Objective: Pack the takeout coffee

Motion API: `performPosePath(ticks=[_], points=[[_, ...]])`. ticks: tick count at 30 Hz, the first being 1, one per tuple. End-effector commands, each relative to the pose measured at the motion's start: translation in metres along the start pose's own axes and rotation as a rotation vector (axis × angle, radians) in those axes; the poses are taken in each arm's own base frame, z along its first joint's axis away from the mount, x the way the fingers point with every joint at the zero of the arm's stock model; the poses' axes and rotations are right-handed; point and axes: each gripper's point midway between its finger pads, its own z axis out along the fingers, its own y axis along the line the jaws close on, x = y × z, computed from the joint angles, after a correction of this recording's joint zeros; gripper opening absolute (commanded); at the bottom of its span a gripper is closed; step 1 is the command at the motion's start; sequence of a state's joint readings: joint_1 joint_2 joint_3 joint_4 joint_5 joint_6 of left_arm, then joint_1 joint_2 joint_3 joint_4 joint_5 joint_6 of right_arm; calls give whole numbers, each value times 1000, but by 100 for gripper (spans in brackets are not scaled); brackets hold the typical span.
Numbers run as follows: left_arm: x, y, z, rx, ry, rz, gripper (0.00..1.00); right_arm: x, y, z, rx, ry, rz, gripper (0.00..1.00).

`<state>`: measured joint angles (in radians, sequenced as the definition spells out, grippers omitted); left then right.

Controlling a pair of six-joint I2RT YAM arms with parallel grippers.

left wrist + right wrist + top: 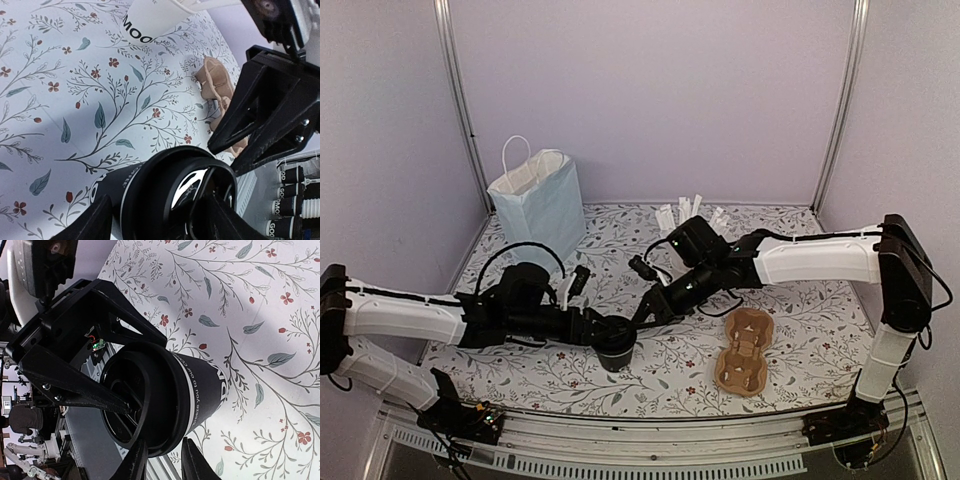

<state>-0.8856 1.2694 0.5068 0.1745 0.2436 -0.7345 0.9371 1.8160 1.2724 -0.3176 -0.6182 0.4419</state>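
The takeout coffee [617, 355] is a black paper cup with white lettering, standing upright near the table's front middle under a black lid [165, 390]. My left gripper [610, 335] reaches in from the left. Its fingers bracket the cup [115, 190] just under the lid [160, 190], one finger [95, 220] against the wall and the other across the lid top. My right gripper [642, 318] comes down from the right. In the right wrist view that gripper [165, 445] has its fingers parted at the lid's edge, with the cup wall [210, 380] beside it.
A brown pulp cup carrier [745, 350] lies right of the cup. A pale blue paper bag [540, 205] stands open at the back left. A white cup [150, 20] holding wrapped sticks [690, 210] sits at the back behind the right arm.
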Motion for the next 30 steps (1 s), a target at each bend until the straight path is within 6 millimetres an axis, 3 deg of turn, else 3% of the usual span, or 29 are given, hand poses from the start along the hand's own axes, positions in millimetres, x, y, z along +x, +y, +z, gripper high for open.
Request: performPosePath(ticks=[1,8,20,24,30], points=[[37,31,4,-115,133,-17,65,4,-2,6,15,16,53,26],[45,37,3,-125,148,-36,65,15,3,14,-16,50,69,25],[55,44,-1,-137,160,-67,64,39,-20,30,30,98,161,17],[57,46,0,-148,167,-68,64,56,-51,37,142,122,181,5],[59,47,3,-149,180,-64,64,108,-107,53,289,231,191,3]])
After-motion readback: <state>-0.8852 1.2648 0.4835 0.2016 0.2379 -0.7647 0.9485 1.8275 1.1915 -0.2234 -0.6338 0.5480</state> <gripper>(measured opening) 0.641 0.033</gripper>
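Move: The black lid on the coffee cup has its middle about 5 cm left of your right fingertips, 2 cm back and 2 cm below them. From the right hand, the white straw cup stands roughly 11 cm ahead and 11 cm to the right, and the cardboard carrier lies about 23 cm to the right, level with it. The left gripper already straddles cup and lid, the lid's middle some 2 cm to its right. Keep the left gripper still around the cup and lid to steady them. Bring the right fingertips back about 1 cm while shutting them from a quarter open to almost closed, then press the closed tips down on the lid's right-hand rim, sinking some 2 cm in all, most of it late. ##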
